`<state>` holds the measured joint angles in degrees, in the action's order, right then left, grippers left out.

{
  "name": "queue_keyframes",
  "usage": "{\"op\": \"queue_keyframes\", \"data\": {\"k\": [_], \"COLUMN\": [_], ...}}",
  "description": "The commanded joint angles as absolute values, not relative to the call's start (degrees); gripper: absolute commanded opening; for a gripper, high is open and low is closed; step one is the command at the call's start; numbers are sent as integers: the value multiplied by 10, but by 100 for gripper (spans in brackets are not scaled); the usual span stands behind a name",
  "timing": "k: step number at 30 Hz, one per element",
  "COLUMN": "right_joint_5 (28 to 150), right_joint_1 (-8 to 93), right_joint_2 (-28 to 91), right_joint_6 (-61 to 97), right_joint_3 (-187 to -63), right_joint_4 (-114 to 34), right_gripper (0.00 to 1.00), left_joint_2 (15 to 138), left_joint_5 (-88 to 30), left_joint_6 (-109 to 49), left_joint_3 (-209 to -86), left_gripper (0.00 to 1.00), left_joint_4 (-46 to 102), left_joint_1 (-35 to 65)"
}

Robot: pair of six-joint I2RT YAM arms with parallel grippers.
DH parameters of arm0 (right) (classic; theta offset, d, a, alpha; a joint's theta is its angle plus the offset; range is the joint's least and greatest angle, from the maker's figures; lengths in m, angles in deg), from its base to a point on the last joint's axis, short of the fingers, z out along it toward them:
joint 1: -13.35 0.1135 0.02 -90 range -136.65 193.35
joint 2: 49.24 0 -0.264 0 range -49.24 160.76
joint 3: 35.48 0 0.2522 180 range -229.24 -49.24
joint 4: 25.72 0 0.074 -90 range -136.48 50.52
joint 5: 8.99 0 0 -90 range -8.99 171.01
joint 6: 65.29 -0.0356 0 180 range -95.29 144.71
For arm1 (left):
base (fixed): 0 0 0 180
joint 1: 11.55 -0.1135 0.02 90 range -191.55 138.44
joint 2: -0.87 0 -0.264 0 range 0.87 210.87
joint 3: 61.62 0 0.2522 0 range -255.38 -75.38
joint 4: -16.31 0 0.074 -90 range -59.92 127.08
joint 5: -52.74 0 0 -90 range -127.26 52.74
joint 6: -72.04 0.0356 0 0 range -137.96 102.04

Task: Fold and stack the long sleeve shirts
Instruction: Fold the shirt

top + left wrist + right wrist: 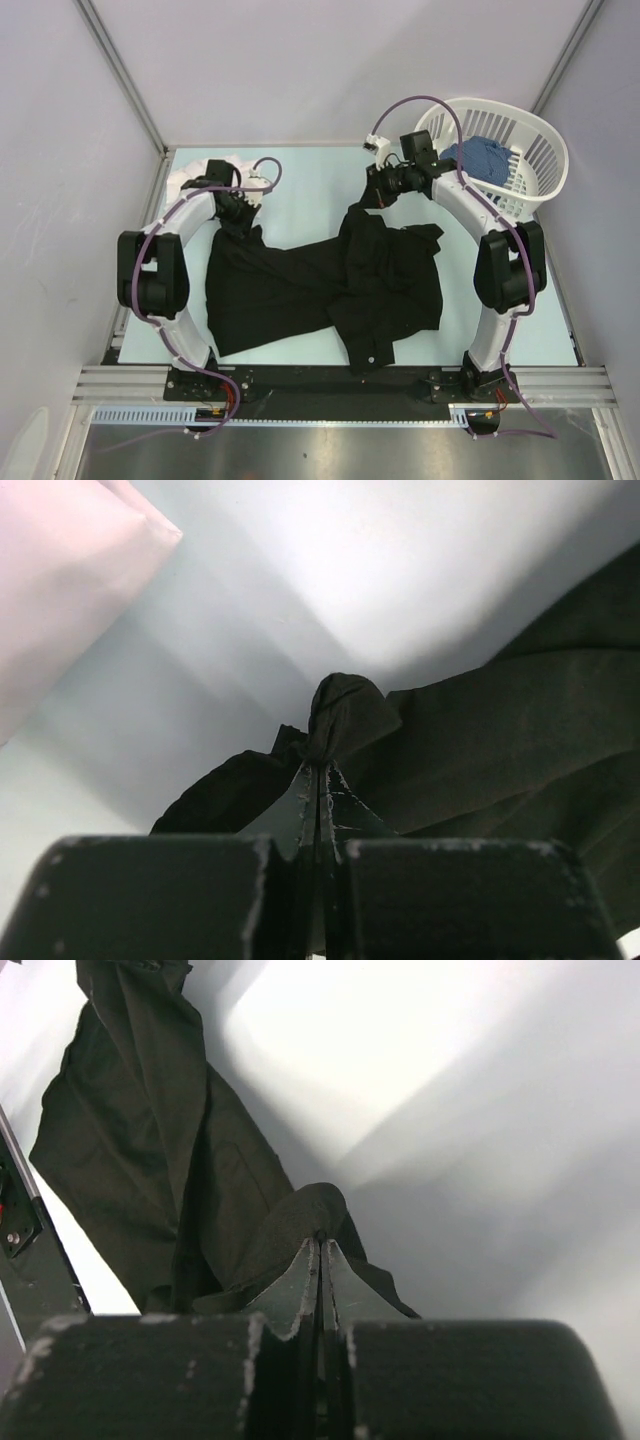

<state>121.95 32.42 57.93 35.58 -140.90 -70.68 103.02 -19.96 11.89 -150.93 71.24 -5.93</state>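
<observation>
A black long sleeve shirt (320, 290) lies crumpled across the middle of the table. My left gripper (243, 213) is shut on its back left corner; in the left wrist view a wad of the black cloth (345, 715) bulges out past the closed fingertips of this gripper (322, 767). My right gripper (370, 197) is shut on the shirt's back right part. In the right wrist view a fold of the black cloth (300, 1220) sits pinched at the tips of this gripper (320, 1242). A folded white shirt (205, 170) lies at the back left, just behind the left gripper.
A white slatted basket (530, 150) stands at the back right with blue cloth (480, 155) inside, close to the right arm. Grey walls enclose the table on three sides. A black rail runs along the near edge by the arm bases.
</observation>
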Motion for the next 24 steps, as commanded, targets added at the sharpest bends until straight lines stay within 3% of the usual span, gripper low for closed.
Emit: {"op": "queue_keyframes", "data": {"k": [1,6,13,24], "right_joint_5": [1225,1185,1103,1007], "right_joint_1": [318,303,289,304], "right_joint_2": [564,516,510,720], "right_joint_6": [371,362,407,501], "right_joint_3": [-1435,-1422,-1436,-1588], "right_joint_4": [-699,-625,-409,-160], "right_gripper": [0,0,0,0], "left_joint_2": [984,936,917,989], "left_joint_5": [-171,-162,-200,-220], "left_joint_6": [102,80,49,11], "left_joint_3": [-1530,-1546,-1566,-1565], "left_gripper": [0,0,0,0], "left_joint_4": [716,688,643,581], "left_joint_1": [-65,-101,-168,-200]}}
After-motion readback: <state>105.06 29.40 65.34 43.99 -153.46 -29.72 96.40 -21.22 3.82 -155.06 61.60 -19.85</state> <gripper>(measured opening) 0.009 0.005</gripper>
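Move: Both hands already pinch the black shirt's raised far edge; its spread body lies about 13 cm back, 19 right of the left hand. The folded white shirt is some 12 cm ahead, 8 left of that hand, 6 below. From the right hand the table's far edge is about 15 cm straight ahead, 17 below; the basket's middle lies 10 ahead, 27 right, 8 below. Both keep hold: right sweeps up and about 18 cm forward to the far edge, left up and 10 leftward. ##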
